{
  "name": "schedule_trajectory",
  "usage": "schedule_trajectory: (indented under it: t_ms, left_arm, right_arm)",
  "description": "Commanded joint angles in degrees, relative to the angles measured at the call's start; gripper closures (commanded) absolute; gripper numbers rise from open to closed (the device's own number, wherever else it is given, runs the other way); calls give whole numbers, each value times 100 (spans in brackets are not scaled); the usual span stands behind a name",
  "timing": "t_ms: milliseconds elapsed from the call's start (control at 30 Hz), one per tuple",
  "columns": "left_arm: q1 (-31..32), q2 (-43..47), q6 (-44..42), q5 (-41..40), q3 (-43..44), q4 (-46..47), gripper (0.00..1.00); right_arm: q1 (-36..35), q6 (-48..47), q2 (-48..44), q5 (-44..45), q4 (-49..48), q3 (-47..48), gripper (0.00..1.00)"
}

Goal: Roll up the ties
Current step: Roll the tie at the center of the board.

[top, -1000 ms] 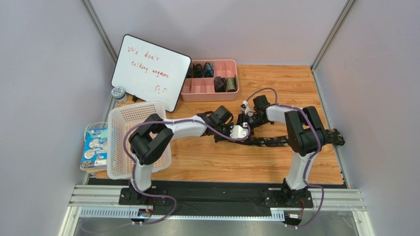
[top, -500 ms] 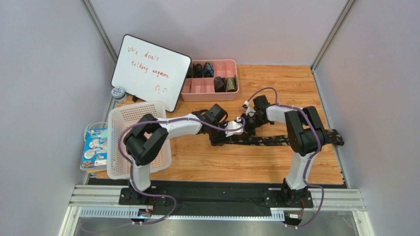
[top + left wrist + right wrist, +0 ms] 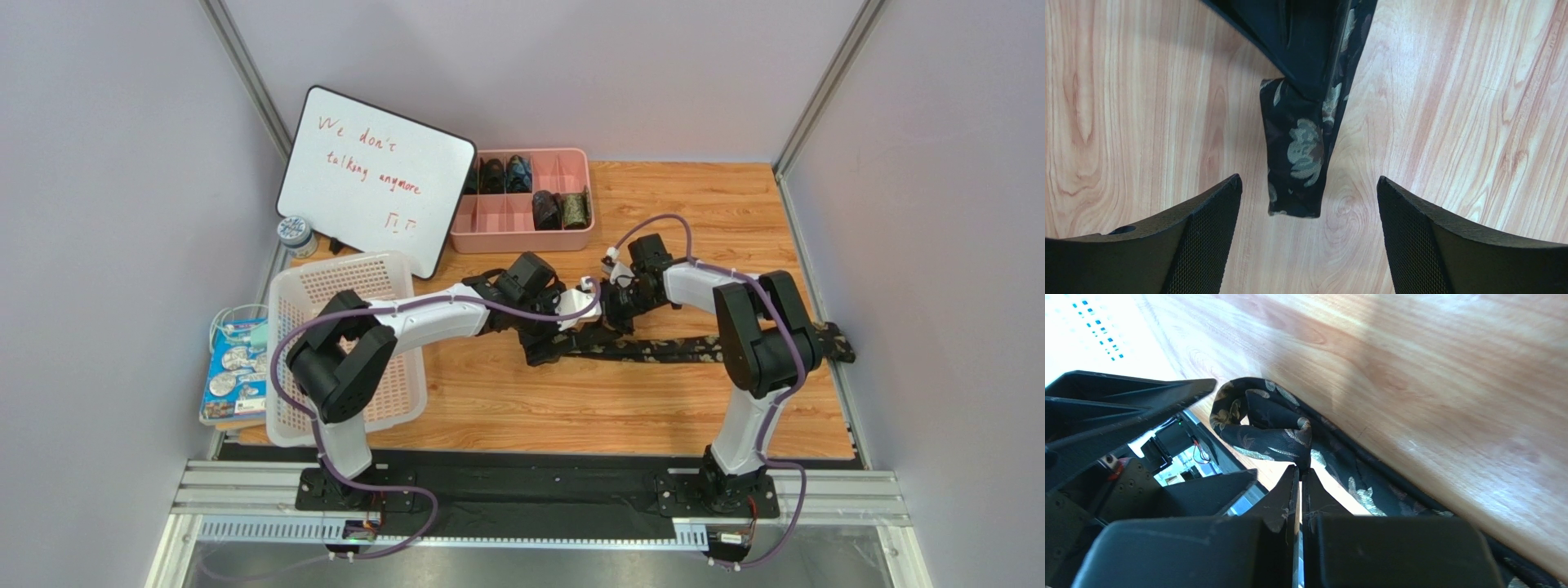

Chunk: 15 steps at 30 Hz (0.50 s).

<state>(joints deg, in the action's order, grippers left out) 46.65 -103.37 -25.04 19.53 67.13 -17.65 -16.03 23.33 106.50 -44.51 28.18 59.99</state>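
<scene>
A dark tie with an olive leaf pattern (image 3: 687, 349) lies flat across the table, running right from the middle. Its left end is folded back into a small loop (image 3: 1263, 425). My right gripper (image 3: 1301, 470) is shut on the base of that loop, near the table's middle (image 3: 611, 314). My left gripper (image 3: 1309, 184) hovers open over the folded end (image 3: 1296, 153), its fingers (image 3: 1211, 208) either side and clear of the cloth. In the top view the left gripper (image 3: 577, 316) sits just left of the right one. Rolled ties (image 3: 546, 208) stand in the pink tray (image 3: 521, 229).
A whiteboard (image 3: 374, 178) leans at the back left. A white basket (image 3: 321, 294) sits by the left arm, with a blue packet (image 3: 236, 368) and a small tin (image 3: 294, 230) beyond it. The booth walls close in both sides.
My left gripper has opened, let go of the tie's end and drawn back a little. My right gripper has closed on the fold.
</scene>
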Motion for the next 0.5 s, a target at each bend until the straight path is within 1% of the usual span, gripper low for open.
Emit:
schedule_trajectory:
  t_ms: [0, 33, 100, 167, 233, 267, 333, 367, 433, 467]
  left_arm:
    - [203, -183, -378, -28, 343, 201, 15]
    - [221, -314, -423, -37, 396, 157, 16]
    - [283, -438, -545, -107, 484, 7, 21]
    - [309, -526, -633, -116, 459, -28, 27]
    - [309, -561, -774, -125, 362, 7, 31]
    - [309, -579, -827, -125, 327, -19, 39]
    - [318, -692, -897, -160, 335, -98, 47]
    - [327, -719, -906, -169, 327, -168, 54]
    - [327, -746, -950, -178, 300, -195, 58]
    - [318, -746, -968, -169, 274, -186, 62]
  right_arm:
    - [-58, 93, -208, -128, -94, -40, 100]
    - [-67, 84, -217, -128, -76, -48, 100]
    - [-67, 31, -235, -119, -6, -57, 100]
    - [-67, 14, -279, -145, 38, -84, 100]
    - [-67, 13, -314, -198, 55, -136, 100]
    - [-67, 5, -314, -198, 56, -145, 100]
    - [-67, -22, -305, -224, 73, -110, 100]
    - [-67, -30, -288, -251, 82, -93, 100]
    - [-58, -126, -270, -391, 187, -5, 100]
    - [-67, -162, -244, -409, 248, 39, 95]
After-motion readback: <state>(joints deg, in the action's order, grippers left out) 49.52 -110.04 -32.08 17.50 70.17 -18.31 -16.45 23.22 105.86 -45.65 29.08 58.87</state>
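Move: The tie's folded-over loop lies under the left hand's open fingers, about 4 cm below and 2 cm to its right. From the right hand, which already pinches the tie's folded-back layer, the loop is some 4 cm to the left, 1 cm back and 2 cm lower. The pink box stands roughly 22 cm ahead of the left hand and 6 cm to its left, 3 cm lower. Slipping about 2 cm to the right and then mostly down, some 3 cm in all, the left hand brings its fingers astride the tie's loop, turning slightly clockwise as they close to about half their opening around it. The right hand keeps its pinch on the folded layer and eases 1 cm back. ##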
